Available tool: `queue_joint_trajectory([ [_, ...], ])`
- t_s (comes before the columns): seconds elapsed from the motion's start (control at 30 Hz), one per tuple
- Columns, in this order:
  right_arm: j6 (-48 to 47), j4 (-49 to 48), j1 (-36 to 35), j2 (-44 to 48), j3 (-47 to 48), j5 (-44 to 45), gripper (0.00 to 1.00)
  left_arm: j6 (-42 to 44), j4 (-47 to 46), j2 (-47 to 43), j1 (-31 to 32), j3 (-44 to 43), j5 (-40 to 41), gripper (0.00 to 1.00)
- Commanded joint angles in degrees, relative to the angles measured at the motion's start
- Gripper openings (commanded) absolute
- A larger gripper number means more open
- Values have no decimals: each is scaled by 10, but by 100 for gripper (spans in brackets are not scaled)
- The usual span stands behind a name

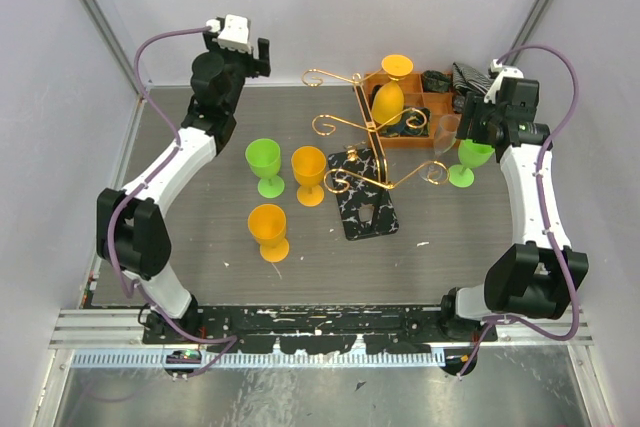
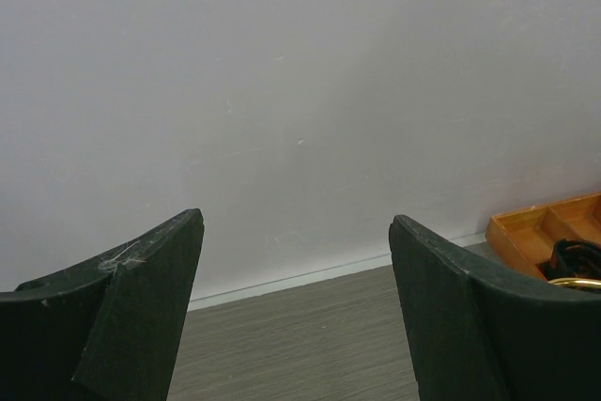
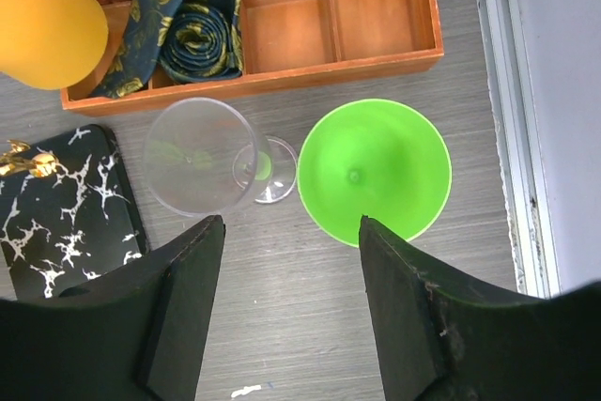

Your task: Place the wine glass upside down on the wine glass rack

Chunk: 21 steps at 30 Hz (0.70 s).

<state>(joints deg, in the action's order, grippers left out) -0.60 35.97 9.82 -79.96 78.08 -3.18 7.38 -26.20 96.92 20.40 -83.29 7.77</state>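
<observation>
The wine glass rack (image 1: 352, 127) is a gold wire stand on a black-and-white marbled base (image 1: 366, 209) at mid-table. An orange wine glass (image 1: 389, 97) hangs upside down on its far arm. A clear wine glass (image 3: 199, 156) and a green wine glass (image 3: 376, 170) stand upright side by side just beyond my right gripper (image 3: 291, 232). That gripper is open, looks down at a slant, and has only bare table between its fingers. It hovers over the green glass (image 1: 471, 159) in the top view. My left gripper (image 2: 296, 227) is open and empty, raised at the far left (image 1: 258, 55) and facing the wall.
An orange compartment tray (image 3: 379, 55) holds a rolled patterned tie (image 3: 188, 25) behind the two glasses. A green glass (image 1: 264, 165) and two orange glasses (image 1: 308, 173) (image 1: 268, 230) stand left of the rack. The table's metal edge rail (image 3: 512, 138) runs along the right.
</observation>
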Motion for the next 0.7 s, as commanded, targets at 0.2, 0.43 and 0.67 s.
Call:
queue_joint_trajectory([
  [0.2, 5, -82, 1, -17, 14, -24, 65, 2, -7, 6, -1, -24, -1, 87],
  [0.43, 5, -104, 2, -52, 18, -35, 61, 4, -7, 3, -2, -19, 4, 87],
  [0.67, 3, -108, 2, -62, 16, -40, 39, 9, -3, 3, -2, -18, 7, 87],
])
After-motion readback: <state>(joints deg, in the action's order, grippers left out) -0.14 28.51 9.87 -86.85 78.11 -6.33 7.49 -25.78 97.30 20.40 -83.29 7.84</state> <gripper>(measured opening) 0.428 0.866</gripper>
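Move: The clear wine glass, apparently next, stands about 3 cm ahead and 3 cm left of the open right hand, its middle some 9 cm below. From that hand, the green glass is roughly 4 cm right and 2 cm ahead, the compartment box 17 cm ahead and 5 cm left, the rack's foot 21 cm left and 3 cm back. From the left hand, the clear glass lies about 36 cm right, 10 cm back. The right hand eases forward about 4 cm into the narrow space where the clear and green glasses' rims nearly meet, first almost level, then dipping some 3 cm over the second half while its wrist hardly turns. During the dip the fingers close from about two-thirds open to under half, bringing their tips in beside the clear bowl's right side and the green glass's left rim; contact can't be made out. ##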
